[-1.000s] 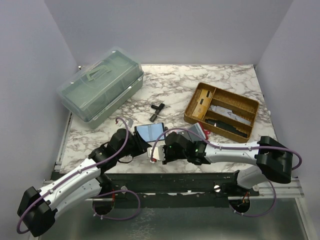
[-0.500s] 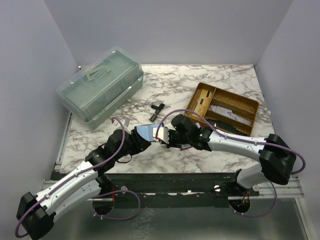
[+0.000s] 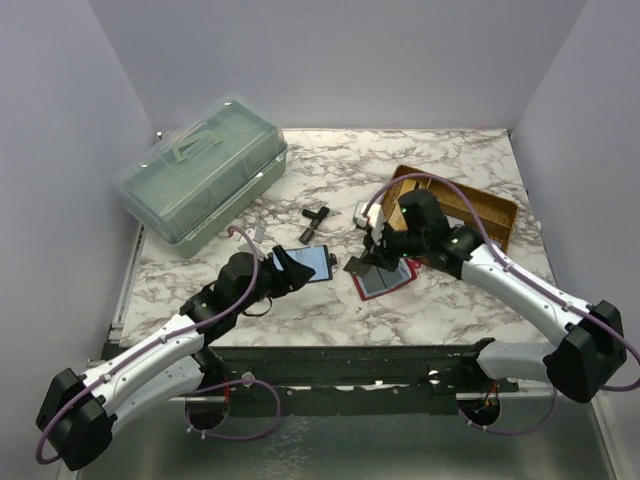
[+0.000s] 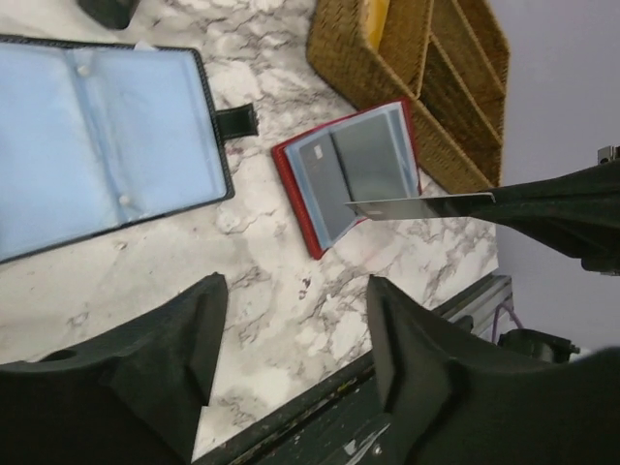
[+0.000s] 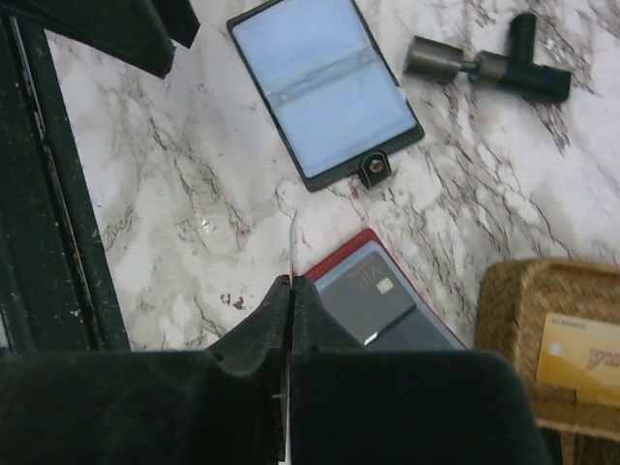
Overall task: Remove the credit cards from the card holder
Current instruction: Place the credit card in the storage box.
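Note:
A black card holder (image 3: 314, 263) (image 4: 97, 145) (image 5: 325, 92) lies open on the marble, its light blue pockets facing up. My left gripper (image 3: 288, 264) (image 4: 295, 334) hovers at its near left edge, open, with nothing between its fingers. A red card holder (image 3: 386, 281) (image 4: 339, 184) (image 5: 387, 291) lies open to the right, with grey credit cards (image 5: 363, 295) in its sleeves. My right gripper (image 3: 377, 250) (image 5: 292, 286) is above it, shut on a thin grey credit card (image 3: 361, 266) (image 4: 417, 205) (image 5: 292, 242), which both wrist views show edge-on.
A wicker tray (image 3: 494, 205) (image 5: 523, 291) at the right back holds a gold card (image 5: 581, 354). A black T-shaped tool (image 3: 318, 219) (image 5: 484, 68) lies behind the holders. A clear green toolbox (image 3: 200, 180) stands at the back left. The table's dark front rail (image 4: 320, 407) is close below.
My right gripper has drawn the card away from the black holder, rightward and back, over the red holder. The left gripper has opened and let go of the black holder, which lies flat.

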Robot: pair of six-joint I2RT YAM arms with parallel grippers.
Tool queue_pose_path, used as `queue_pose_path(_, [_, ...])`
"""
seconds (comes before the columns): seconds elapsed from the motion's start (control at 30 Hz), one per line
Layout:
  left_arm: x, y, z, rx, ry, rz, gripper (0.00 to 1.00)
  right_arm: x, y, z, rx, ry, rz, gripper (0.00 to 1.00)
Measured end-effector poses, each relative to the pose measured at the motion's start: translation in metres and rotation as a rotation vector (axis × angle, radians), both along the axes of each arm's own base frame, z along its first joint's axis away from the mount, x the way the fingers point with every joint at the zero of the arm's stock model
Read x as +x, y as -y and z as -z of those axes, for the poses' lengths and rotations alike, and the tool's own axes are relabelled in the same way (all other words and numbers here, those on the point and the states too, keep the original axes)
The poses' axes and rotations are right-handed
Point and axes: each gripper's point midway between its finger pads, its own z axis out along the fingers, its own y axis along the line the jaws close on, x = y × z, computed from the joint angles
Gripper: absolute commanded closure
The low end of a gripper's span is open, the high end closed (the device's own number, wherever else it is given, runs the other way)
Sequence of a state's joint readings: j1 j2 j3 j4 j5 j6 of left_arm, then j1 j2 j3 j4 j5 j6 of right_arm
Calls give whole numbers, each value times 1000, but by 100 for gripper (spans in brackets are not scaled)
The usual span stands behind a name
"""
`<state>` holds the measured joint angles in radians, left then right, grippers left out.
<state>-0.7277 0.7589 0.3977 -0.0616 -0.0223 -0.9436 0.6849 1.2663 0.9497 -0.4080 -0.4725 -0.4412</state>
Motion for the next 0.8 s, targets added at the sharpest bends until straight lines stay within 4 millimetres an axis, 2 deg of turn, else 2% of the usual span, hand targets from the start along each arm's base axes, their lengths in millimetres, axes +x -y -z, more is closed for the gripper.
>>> queue_pose_path(0.1, [8,7,-8,-38,29,-6,13,13,24,-18,51,-50,90,100])
queue_pose_path(0.23, [20,13,-10,-87,51,-27,9,42,65,-45,148,-103,256,100])
queue_pose_path(0.37, [32,17,-6,-115,58,-47,9,62,115,-53,232,-182,434,100])
queue_pose_path(0.53, [44,23,-2,-132,61,-51,9,77,179,-53,349,-281,667,100])
queue_pose_path(0.63, [48,26,2,-131,48,-40,8,79,217,-44,414,-341,813,100])
queue_pose_path(0.7, [50,29,1,-139,48,-28,8,77,224,-36,438,-385,862,100])
queue_pose_path(0.8, [52,33,1,-148,47,-14,8,71,223,-20,475,-462,915,100])
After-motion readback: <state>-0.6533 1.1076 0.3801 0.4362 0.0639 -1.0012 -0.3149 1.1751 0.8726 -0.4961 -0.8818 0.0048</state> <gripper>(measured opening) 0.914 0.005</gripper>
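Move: The black credit card is already pinched in the right hand. The storage box's dark-card compartment lies about 20 cm to that hand's right, 7 cm ahead and 12 cm below. The red card holder is some 5 cm right, 3 cm ahead and 15 cm below; the black card holder is about 12 cm left, 4 cm ahead, equally low. From the empty left hand the compartment is roughly 32 cm right, 9 cm ahead and 10 cm below. Right hand swings the card 22 cm right over the box, turning clockwise; left edges 5 cm forward, opening. ##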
